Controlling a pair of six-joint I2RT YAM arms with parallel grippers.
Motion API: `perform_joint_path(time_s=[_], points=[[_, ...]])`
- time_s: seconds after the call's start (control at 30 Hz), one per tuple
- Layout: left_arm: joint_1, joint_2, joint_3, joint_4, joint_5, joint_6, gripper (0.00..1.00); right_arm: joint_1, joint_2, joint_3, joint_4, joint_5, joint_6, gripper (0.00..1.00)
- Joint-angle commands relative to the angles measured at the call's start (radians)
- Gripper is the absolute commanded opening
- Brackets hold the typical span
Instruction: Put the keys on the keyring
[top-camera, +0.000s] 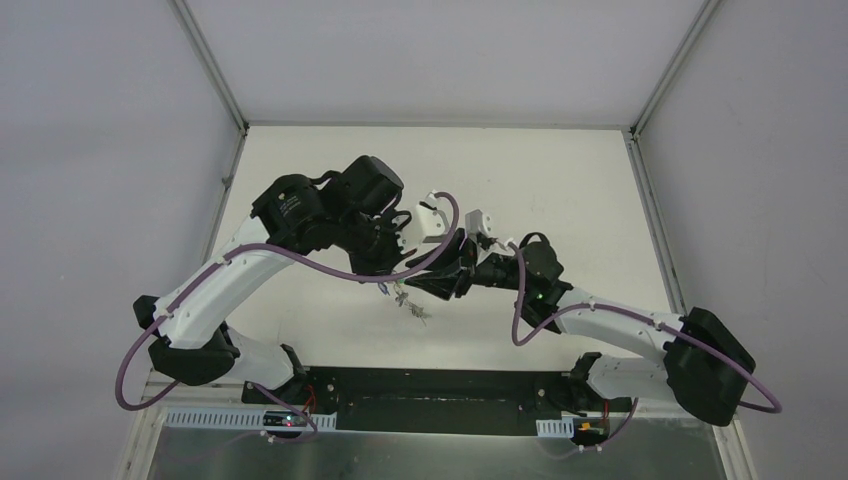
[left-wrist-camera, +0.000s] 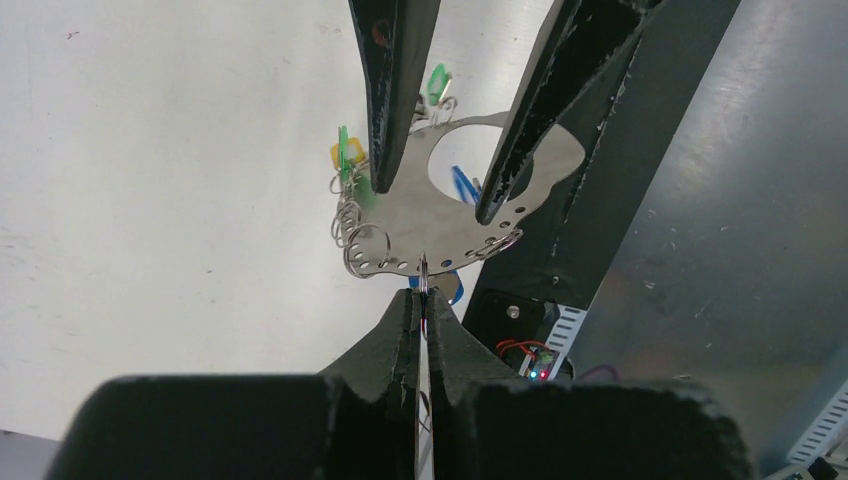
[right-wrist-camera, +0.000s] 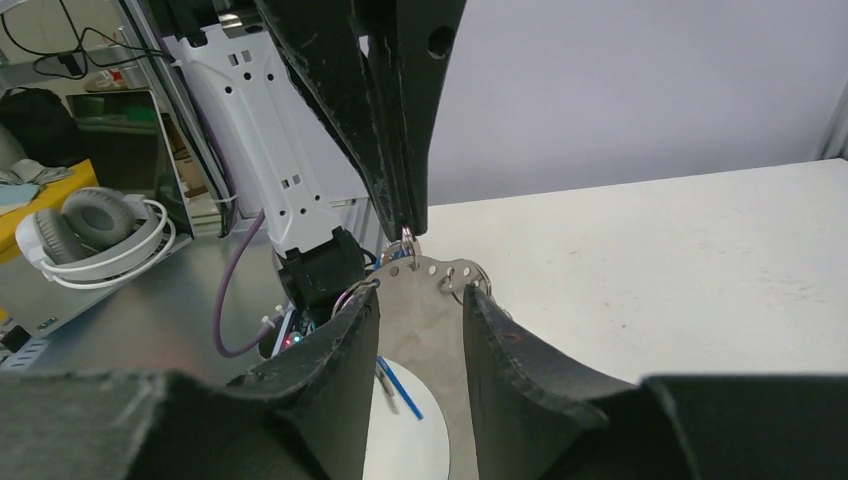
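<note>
The keyring (left-wrist-camera: 420, 225) is a flat silver plate with one big hole and small holes along its rim, held up above the table. Small wire rings (left-wrist-camera: 352, 235) and keys hang from it, with green (left-wrist-camera: 437, 82), yellow (left-wrist-camera: 343, 155) and blue (left-wrist-camera: 462, 185) heads. My left gripper (left-wrist-camera: 424, 295) is shut on a thin ring standing edge-on in a rim hole. The right gripper (right-wrist-camera: 420, 295) has its fingers (left-wrist-camera: 385, 170) apart with the plate (right-wrist-camera: 425, 320) beyond their tips. Whether they press on it is unclear. From above, the keys (top-camera: 412, 308) dangle between both arms.
The white table (top-camera: 560, 200) has grey walls on three sides. The black base rail (top-camera: 430, 385) and a metal sheet lie at the near edge. A purple cable (top-camera: 330, 265) loops over the left arm. Headphones (right-wrist-camera: 95, 235) lie off the table.
</note>
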Motion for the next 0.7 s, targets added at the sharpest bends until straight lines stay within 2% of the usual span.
perform_joint_path(time_s=[0.0,0.3,0.67], points=[[-0.018,-0.012,0.040,-0.011,0.011,0.004,0.00,0.028,0.033,0.053,0.130,-0.021,0.025,0.38],[-0.024,-0.008,0.038,-0.010,0.026,0.007,0.00,0.060,0.092,0.091,0.158,-0.048,0.018,0.33],[-0.029,-0.003,0.033,-0.004,0.038,0.010,0.00,0.065,0.127,0.100,0.157,-0.078,0.018,0.13]])
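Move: The split ring, held at the left fingertips, stands about 3 cm to the right hand's left, 1 cm back and 1 cm above it. From the right hand, the middle of the metal plate is some 3 cm back, 2 cm left and 4 cm below; the blue key tag is roughly 3 cm back and 5 cm left, at hand height. For the left hand the ring is right at its pads, about 1 cm below. Bring the right gripper about 2.5 cm left and 1.5 cm back, dipping a touch, rising about 1 cm and easing partly down again, onto the split ring, turning some 5 degrees counter-clockwise. Narrow its fingers from part open to nearly shut, one on each side of the ring just under the left fingertips. Keep the left gripper shut on the ring as it eases back about 1 cm. ##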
